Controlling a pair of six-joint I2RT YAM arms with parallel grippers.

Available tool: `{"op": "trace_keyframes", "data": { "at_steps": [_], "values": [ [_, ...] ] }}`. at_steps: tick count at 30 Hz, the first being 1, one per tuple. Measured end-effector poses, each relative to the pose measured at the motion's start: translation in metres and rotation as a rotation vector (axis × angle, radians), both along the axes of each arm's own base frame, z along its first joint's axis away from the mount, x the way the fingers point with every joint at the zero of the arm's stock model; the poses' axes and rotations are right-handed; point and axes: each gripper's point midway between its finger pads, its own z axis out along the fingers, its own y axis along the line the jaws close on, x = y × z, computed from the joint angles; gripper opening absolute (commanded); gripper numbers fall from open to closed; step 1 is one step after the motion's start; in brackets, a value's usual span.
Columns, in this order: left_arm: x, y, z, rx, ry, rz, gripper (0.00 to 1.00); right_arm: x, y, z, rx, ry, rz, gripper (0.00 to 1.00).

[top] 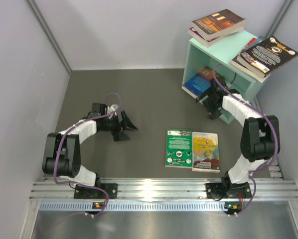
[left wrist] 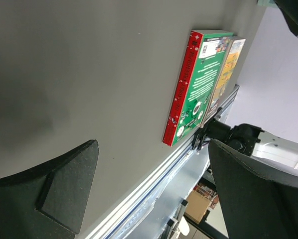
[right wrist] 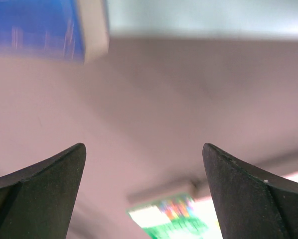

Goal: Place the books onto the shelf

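The mint-green shelf (top: 223,55) stands at the back right. A brown book (top: 219,22) and a black book (top: 268,52) lie on its top, and a blue-orange book (top: 199,82) sits in its open face. A green book (top: 178,148) and a yellow book (top: 206,151) lie flat side by side near the table's front. My right gripper (top: 210,107) hangs open and empty just in front of the shelf opening; its view shows the blue book (right wrist: 39,30) and a blurred green book (right wrist: 174,219). My left gripper (top: 129,127) is open and empty, left of the green book (left wrist: 199,84).
Grey walls close in the table at the left, back and right. An aluminium rail (top: 159,189) with both arm bases runs along the near edge. The yellow book (left wrist: 227,69) lies close to the right arm's base.
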Motion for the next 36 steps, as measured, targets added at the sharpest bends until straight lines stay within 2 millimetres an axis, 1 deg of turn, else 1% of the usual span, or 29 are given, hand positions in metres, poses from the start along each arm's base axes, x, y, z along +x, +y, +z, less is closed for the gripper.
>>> {"op": "trace_keyframes", "data": {
  "at_steps": [2, 4, 5, 6, 8, 11, 13, 15, 18, 21, 24, 29, 33, 36],
  "values": [
    [-0.002, -0.001, -0.005, 0.009, 0.014, -0.008, 0.96, -0.017, 0.009, 0.012, -0.021, -0.006, 0.073, 1.0],
    [-0.004, -0.003, -0.01, 0.023, 0.025, -0.02, 0.96, -0.041, 0.011, 0.022, -0.04, -0.005, 0.131, 1.0],
    [-0.007, -0.006, -0.013, 0.029, 0.031, -0.035, 0.97, -0.058, 0.011, 0.025, -0.05, 0.003, 0.164, 1.0],
    [-0.009, -0.011, -0.014, 0.037, 0.033, -0.053, 0.97, -0.071, 0.009, 0.026, -0.057, 0.011, 0.184, 1.0],
    [-0.015, -0.025, -0.017, 0.053, 0.038, -0.104, 0.97, -0.099, 0.0, 0.024, -0.08, 0.044, 0.212, 1.0],
    [-0.022, -0.054, -0.019, 0.074, 0.03, -0.198, 0.97, -0.137, -0.015, 0.009, -0.114, 0.12, 0.249, 1.0],
    [-0.026, -0.075, -0.019, 0.08, 0.029, -0.253, 0.97, -0.158, -0.02, -0.003, -0.121, 0.176, 0.276, 1.0],
    [-0.029, -0.091, -0.02, 0.086, 0.033, -0.29, 0.97, -0.177, -0.022, -0.016, -0.113, 0.243, 0.31, 1.0],
    [-0.027, -0.105, -0.023, 0.093, 0.039, -0.313, 0.96, -0.197, -0.017, -0.029, -0.075, 0.303, 0.358, 1.0],
    [-0.022, -0.114, -0.026, 0.106, 0.04, -0.323, 0.96, -0.218, -0.02, -0.041, -0.072, 0.363, 0.376, 1.0],
    [-0.023, -0.12, -0.027, 0.114, 0.042, -0.332, 0.96, -0.233, -0.031, -0.044, -0.117, 0.405, 0.37, 1.0],
    [-0.031, -0.131, -0.024, 0.123, 0.035, -0.363, 0.96, -0.236, -0.049, -0.047, -0.215, 0.439, 0.361, 1.0],
    [-0.031, -0.138, -0.017, 0.124, 0.023, -0.379, 0.96, -0.233, -0.046, -0.052, -0.202, 0.458, 0.375, 1.0],
    [-0.028, -0.14, -0.011, 0.13, 0.019, -0.378, 0.96, -0.231, -0.035, -0.057, -0.141, 0.463, 0.394, 1.0]
  ]
}}
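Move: The yellow book lies about 24 cm back from the right gripper, hardly 1 cm to its left and some 8 cm below. The green book lies flat against its left side, about 13 cm left and 22 cm back of the right gripper. The blue book in the shelf is some 13 cm ahead and 3 cm left. From the left gripper, the green book is about 23 cm right, 8 cm back and 8 cm lower; the yellow one is 36 cm right, 10 cm back. Draw the open right gripper quickly back from the shelf by about 23 cm, rising slightly at first, then sinking to the yellow book's right long edge, fingers tipped to point nearly straight down and turned counter-clockwise. Meanwhile swing the open left gripper some 14 cm right and slightly back towards the green book's left edge, turning it clockwise about 20 degrees. ##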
